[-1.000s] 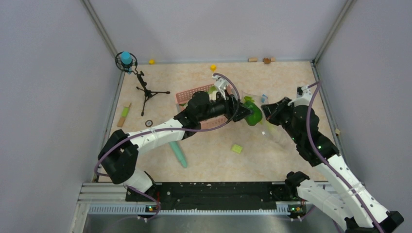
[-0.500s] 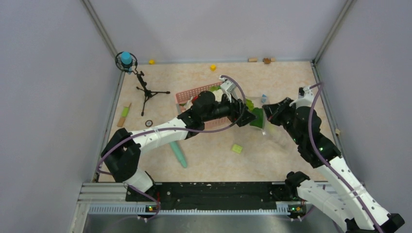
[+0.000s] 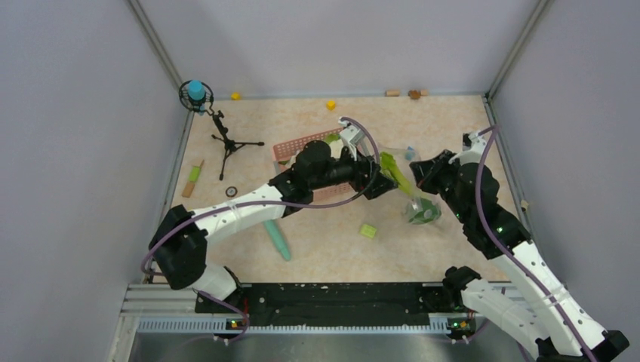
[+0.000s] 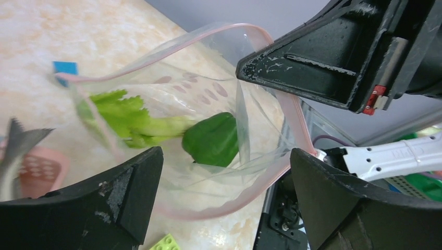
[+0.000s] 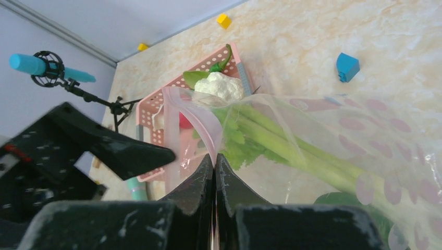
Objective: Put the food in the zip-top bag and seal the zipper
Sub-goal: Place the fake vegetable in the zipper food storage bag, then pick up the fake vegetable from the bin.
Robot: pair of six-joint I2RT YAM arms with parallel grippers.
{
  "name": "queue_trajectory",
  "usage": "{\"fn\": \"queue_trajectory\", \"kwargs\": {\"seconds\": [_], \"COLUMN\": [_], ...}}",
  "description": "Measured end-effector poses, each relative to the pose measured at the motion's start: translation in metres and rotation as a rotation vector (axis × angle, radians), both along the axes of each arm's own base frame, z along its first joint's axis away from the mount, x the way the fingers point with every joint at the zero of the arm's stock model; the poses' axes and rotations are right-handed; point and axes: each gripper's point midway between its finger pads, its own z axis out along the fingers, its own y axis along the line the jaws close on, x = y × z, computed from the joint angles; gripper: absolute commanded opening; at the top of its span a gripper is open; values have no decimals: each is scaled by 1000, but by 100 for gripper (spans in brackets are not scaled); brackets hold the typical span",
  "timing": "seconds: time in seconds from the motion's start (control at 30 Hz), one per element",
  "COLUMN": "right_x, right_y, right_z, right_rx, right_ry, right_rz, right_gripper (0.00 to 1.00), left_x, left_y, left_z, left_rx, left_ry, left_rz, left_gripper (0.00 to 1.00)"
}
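Note:
The clear zip-top bag (image 3: 420, 197) hangs from my right gripper (image 3: 414, 169), which is shut on its pinkish zipper (image 5: 207, 129) at the mouth. In the bag lie a pale green leafy stalk (image 4: 136, 121) and a dark green piece (image 4: 212, 139). My left gripper (image 4: 225, 174) is open and empty just in front of the bag's gaping mouth, left of it in the top view (image 3: 380, 183). More food is in the pink basket (image 5: 166, 99): a white cauliflower (image 5: 221, 86) and something red (image 5: 183, 121) behind the bag's film.
A teal stick (image 3: 277, 240) and a yellow-green block (image 3: 368, 231) lie near the arms. A small blue block (image 3: 410, 152) sits behind the bag, a yellow one (image 3: 330, 105) by the back wall. A microphone tripod (image 3: 226, 143) stands at the left.
My left gripper opened and let go of the dark green piece, which dropped to the bottom of the bag. The left gripper stayed almost in place. The right gripper kept its hold.

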Motion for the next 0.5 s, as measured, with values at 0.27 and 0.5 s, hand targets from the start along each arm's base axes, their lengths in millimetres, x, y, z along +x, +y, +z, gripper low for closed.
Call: {"fn": "queue_trajectory", "kwargs": {"seconds": [0.27,0.5], "right_x": [2,5], "right_y": [-17,-30], "right_z": [0,2], "right_rx": [-51,-85], "right_ry": [-16,-33], "right_rz": [-74,-133], "right_gripper": [0,0], "left_x": [33,92], "left_y": [77,155], "left_z": [30,-21], "left_rx": [47,202], "left_ry": [-75,45], "left_rz": [415,746], "left_gripper": [97,97]}}
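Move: The tomato in the pink basket, the likeliest next pick, lies some 19 cm ahead of the left hand, 21 cm to its left and about 19 cm below. The cauliflower sits about 20 cm ahead and 11 cm left, and the fish about 14 cm ahead and 9 cm left, both also nearly 20 cm down. From the right hand, which still holds the bag's rim, the tomato is some 17 cm ahead, 27 cm left and 20 cm below. Empty and still wide open, the left hand leaves the bag's open mouth and swings about 15 cm left and 9 cm forward towards the basket, rising a few centimetres first and then sinking to slightly below its starting height, while it turns some 45 degrees counter-clockwise so that the fingers come round to point mostly forward. The right hand keeps its closed pinch on the bag's rim and draws it about 3 cm to the right, turning slightly clockwise. ##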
